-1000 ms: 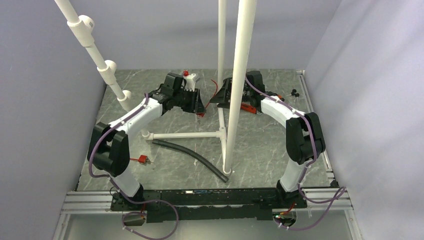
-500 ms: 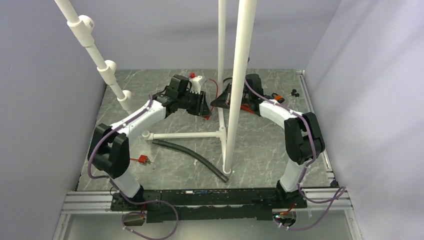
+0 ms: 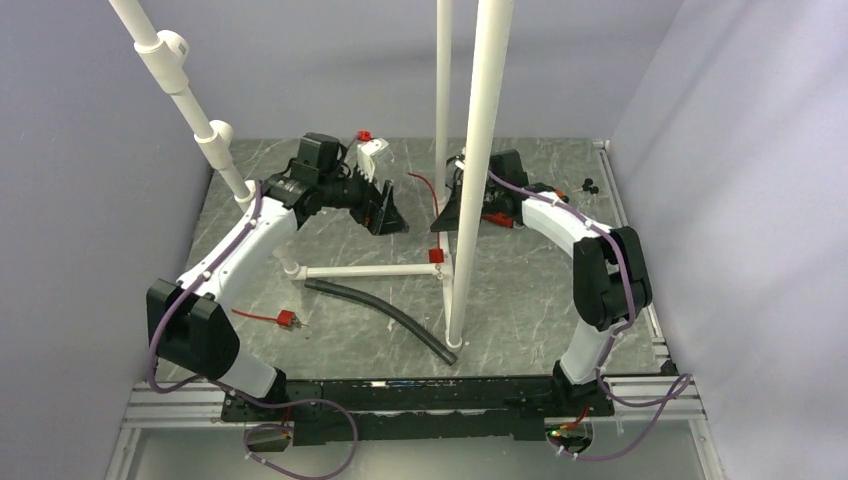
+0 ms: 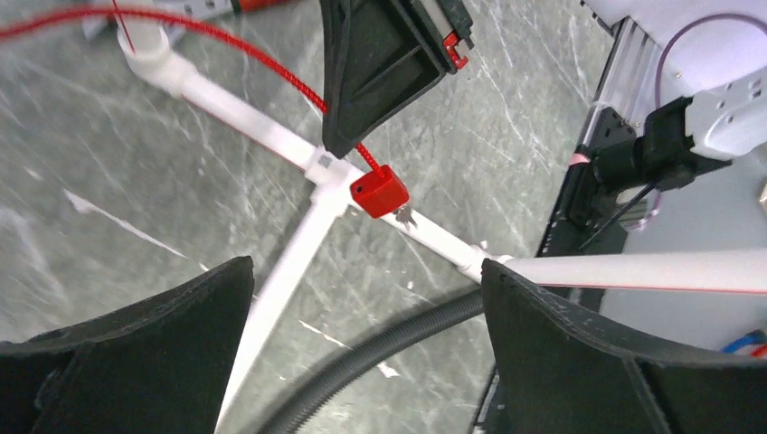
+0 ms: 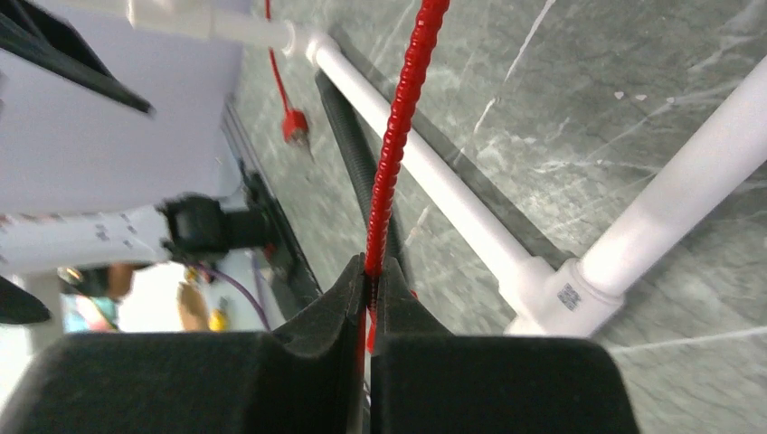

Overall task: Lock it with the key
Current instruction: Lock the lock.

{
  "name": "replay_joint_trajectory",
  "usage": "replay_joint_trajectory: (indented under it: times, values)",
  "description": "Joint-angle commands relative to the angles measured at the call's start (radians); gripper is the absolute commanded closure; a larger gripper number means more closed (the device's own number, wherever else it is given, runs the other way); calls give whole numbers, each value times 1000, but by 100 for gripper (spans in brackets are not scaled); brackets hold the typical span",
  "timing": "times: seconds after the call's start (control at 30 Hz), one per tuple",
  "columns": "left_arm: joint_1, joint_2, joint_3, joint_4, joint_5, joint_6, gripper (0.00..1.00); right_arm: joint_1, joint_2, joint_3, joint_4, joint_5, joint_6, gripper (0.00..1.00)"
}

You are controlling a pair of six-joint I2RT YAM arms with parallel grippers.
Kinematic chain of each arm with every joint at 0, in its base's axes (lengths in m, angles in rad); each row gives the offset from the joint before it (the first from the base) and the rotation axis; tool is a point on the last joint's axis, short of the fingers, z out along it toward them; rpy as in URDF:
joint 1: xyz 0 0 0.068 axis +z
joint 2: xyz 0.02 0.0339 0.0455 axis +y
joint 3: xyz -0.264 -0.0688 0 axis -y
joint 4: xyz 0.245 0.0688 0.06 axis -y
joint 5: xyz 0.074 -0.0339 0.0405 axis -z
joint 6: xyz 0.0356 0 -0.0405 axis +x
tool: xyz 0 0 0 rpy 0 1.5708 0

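A small red lock body (image 4: 378, 191) hangs on a red cable (image 4: 226, 41) against the white pipe junction (image 4: 326, 167); it also shows in the top view as the lock body (image 3: 435, 256). My right gripper (image 5: 371, 276) is shut on the red cable (image 5: 402, 117) just above it. My left gripper (image 4: 366, 353) stands wide open with nothing between its fingers, back to the left of the lock (image 3: 385, 215). A red-headed key (image 3: 285, 319) on a red cord lies on the table at the near left, also seen in the right wrist view (image 5: 294, 127).
A white pipe frame lies on the table (image 3: 370, 270), with tall white poles (image 3: 478, 170) rising from it. A black ribbed hose (image 3: 385, 315) lies in front of the frame. Small red and black parts (image 3: 585, 185) sit at the back right.
My left gripper opened, let go of the lock body and swung back left. The lock now hangs at the pipe junction. My right gripper shut on the red cable.
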Motion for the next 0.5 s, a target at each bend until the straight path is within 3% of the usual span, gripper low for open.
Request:
replay_joint_trajectory:
  times: [0.0, 0.23, 0.4, 0.47]
  values:
    - [17, -36, 87, -111, 39, 315, 0, -3, -44, 159, -246, -76, -409, 100]
    - [40, -10, 176, -152, -39, 599, 4, -1, 43, 392, -619, -103, -849, 100]
    - [43, 9, 235, -201, -28, 800, 34, 4, 110, 510, -837, -64, -1044, 100]
    - [43, 10, 240, -195, -45, 867, 39, 6, 125, 540, -883, -39, -1088, 100]
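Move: The cable's free end, the left hand's next grip, lies about 9 cm ahead of the left hand, 4 cm to its right and 2 cm lower. From the left hand, the right hand's shut fingers on the cable are some 9 cm right, 3 cm ahead and 7 cm lower. From the right hand, the free end is roughly 6 cm ahead, 5 cm left and 5 cm up; the red lock hangs about 4 cm back, 1 cm left and 5 cm below. Still pinching the red cable just above its lock, the right hand lifts about 5 cm, rolling some 35 degrees counter-clockwise as seen from behind it. The empty left hand climbs about 4 cm while drawing forward and left by some 3 cm each, towards the cable's free end; it rolls about 35 degrees clockwise, seen from behind, and its wide-open fingers start to narrow. ##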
